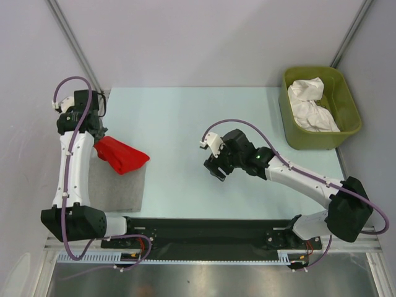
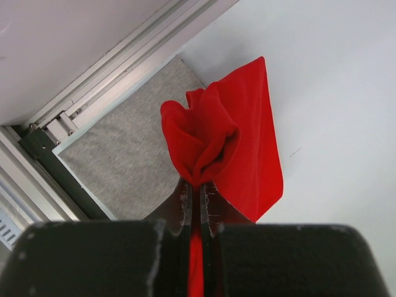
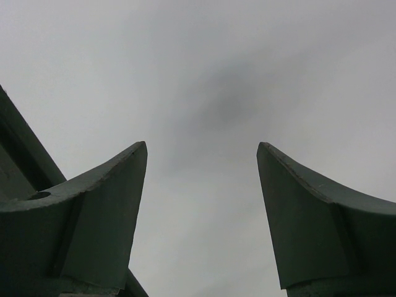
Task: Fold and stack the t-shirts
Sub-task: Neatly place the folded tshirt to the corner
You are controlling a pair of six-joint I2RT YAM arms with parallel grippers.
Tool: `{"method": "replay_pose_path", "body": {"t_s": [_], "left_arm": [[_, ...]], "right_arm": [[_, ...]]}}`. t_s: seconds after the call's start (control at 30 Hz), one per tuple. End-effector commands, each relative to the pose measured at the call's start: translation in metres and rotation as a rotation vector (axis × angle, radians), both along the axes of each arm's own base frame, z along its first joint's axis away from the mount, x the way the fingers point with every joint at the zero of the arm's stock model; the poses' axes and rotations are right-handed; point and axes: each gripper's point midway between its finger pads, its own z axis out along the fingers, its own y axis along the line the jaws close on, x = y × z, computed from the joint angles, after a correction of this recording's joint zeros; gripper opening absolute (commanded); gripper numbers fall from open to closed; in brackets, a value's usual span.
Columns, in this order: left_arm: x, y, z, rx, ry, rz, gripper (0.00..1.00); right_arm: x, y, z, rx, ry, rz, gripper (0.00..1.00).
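Note:
The red t-shirt (image 1: 122, 155) is folded into a bundle at the left, partly over the grey pad (image 1: 120, 189). My left gripper (image 1: 99, 141) is shut on its edge and holds it up; in the left wrist view the red t-shirt (image 2: 238, 145) hangs bunched from the closed fingertips (image 2: 199, 192). White t-shirts (image 1: 312, 105) lie crumpled in the olive-green tub (image 1: 352, 111) at the back right. My right gripper (image 1: 216, 168) is open and empty over the bare table in the middle; its wrist view shows its fingers (image 3: 111, 198) spread over plain surface.
The grey pad (image 2: 124, 148) lies at the table's left near corner, beside an aluminium frame rail (image 2: 93, 80). A black rail (image 1: 204, 232) runs along the near edge between the arm bases. Grey walls enclose the pale table (image 1: 179, 117).

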Motion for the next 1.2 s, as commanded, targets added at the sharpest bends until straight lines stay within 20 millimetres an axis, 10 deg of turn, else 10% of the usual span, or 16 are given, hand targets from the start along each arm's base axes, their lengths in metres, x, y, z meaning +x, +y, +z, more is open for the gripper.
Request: {"method": "replay_pose_path", "body": {"t_s": [0.0, 0.33, 0.7, 1.17], "left_arm": [[-0.004, 0.014, 0.024, 0.086, -0.065, -0.015, 0.0], [-0.001, 0.03, 0.028, 0.147, -0.061, -0.033, 0.0], [-0.041, 0.04, -0.005, 0.105, -0.023, 0.085, 0.0], [-0.122, 0.02, -0.114, -0.188, 0.103, 0.417, 0.0]], "right_arm": [[0.004, 0.013, 0.019, 0.04, -0.031, 0.03, 0.76], [0.002, 0.014, 0.014, 0.028, -0.022, 0.038, 0.77], [0.0, 0.012, 0.01, 0.015, -0.022, 0.043, 0.77], [-0.003, 0.02, 0.009, 0.022, -0.007, 0.063, 0.77]]}}
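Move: The left hand holds the red folded t-shirt by one end; its middle hangs some 7 cm below the hand, about 7 cm to the right and 2 cm back. The grey pad it is being taken to is centred about 10 cm back, 4 cm right and 14 cm below; the table's near-left corner is roughly 20 cm back and 10 cm left. From the empty right hand, the pad lies about 35 cm left and 6 cm back. Keeping its pinch on the end of the red t-shirt, the left hand first eases a couple of centimetres to the left with hardly any rise, then sweeps back and down over the grey pad, gathering speed, about 11 cm each way. Late in the sweep the wrist swings counter-clockwise, some 20 degrees, with the fingers still shut. ##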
